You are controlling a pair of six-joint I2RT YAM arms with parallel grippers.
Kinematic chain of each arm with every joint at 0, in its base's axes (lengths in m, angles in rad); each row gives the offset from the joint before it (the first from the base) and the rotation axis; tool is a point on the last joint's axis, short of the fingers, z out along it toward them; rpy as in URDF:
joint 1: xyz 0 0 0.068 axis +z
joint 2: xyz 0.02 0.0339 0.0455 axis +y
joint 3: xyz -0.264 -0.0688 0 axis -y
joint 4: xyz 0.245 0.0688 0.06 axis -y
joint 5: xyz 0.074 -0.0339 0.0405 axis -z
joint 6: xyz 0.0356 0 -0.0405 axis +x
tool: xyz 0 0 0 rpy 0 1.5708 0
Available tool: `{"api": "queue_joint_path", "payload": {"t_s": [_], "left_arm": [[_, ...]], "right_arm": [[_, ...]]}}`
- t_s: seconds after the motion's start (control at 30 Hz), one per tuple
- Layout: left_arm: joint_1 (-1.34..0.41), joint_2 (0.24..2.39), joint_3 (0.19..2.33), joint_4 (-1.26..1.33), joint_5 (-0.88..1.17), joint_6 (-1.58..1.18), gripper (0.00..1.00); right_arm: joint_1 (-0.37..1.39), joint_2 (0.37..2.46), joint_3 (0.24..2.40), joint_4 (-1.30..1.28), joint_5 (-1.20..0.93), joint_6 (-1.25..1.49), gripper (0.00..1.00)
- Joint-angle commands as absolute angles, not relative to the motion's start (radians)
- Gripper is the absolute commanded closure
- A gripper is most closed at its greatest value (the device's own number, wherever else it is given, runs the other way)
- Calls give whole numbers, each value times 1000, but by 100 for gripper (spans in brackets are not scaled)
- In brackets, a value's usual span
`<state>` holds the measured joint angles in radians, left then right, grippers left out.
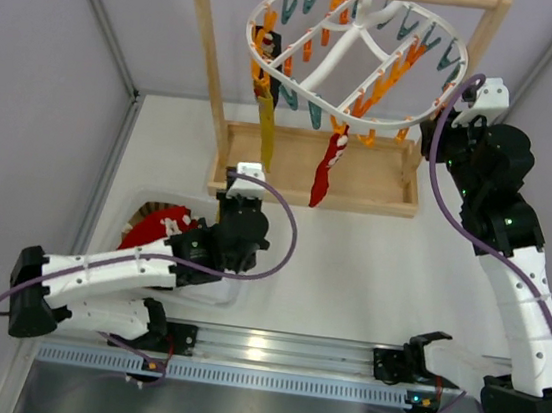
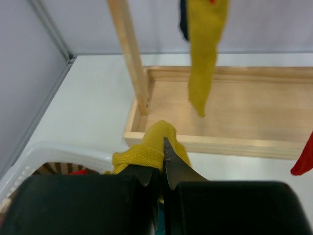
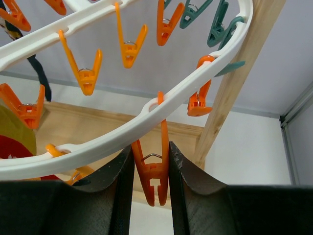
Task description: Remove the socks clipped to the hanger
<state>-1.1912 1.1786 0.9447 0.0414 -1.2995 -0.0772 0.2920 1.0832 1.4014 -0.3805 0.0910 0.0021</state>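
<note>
The white oval hanger (image 1: 356, 50) hangs from the wooden rack, with orange and teal clips. A mustard yellow sock (image 1: 265, 130), a red sock (image 1: 325, 172) and a navy sock (image 1: 265, 49) still hang clipped to it. My left gripper (image 2: 157, 161) is shut on another mustard yellow sock (image 2: 144, 149), held up in the air above the table. My right gripper (image 3: 150, 152) is up at the hanger's right rim (image 3: 146, 112), its fingers pressing both sides of an empty orange clip (image 3: 152, 171).
A white basket (image 1: 136, 199) at the left holds a red sock with a white pattern (image 1: 158, 224). The light wooden rack (image 1: 209, 57) has a base tray (image 1: 370, 178) under the hanger. Grey walls close in left and right.
</note>
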Motion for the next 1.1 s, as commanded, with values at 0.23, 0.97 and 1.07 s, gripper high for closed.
{"api": "queue_joint_path", "payload": {"t_s": [0.23,0.97,1.07], "left_arm": [[-1031,836,688,-411,-1050,-638,100],[-986,647,632,-578,-597,-726,1],[-986,629,650,-594,-479,-695,1]], "right_arm": [[264,1074,1401,-379,120,11,93],[262,1114,1385,-380,133,-15,84],[262,1118,1388,-380,137,-17,83]]}}
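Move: The yellow sock is already pinched in the left hand, bound for the white basket, whose middle lies about 14 cm left, 8 cm back and 26 cm below. In the basket, the teal sock is some 6 cm left and 4 cm back of the hand, the red Santa sock 19 cm left and 3 cm back. The hanging yellow sock is about 14 cm ahead, 3 cm right and 8 cm higher. From the right hand, the basket is roughly 44 cm left, 17 cm back and 39 cm down. The yellow sock is carried down about 15 cm over the basket's right part, first swinging some 8 cm left, with a steady drift back. The left hand tips down about 25 degrees, its left side dipping, opens wide to let the sock go, then lifts a little and eases right. The right hand keeps its pinch on the orange clip at the hanger ring, easing slightly down and forward at the end. ##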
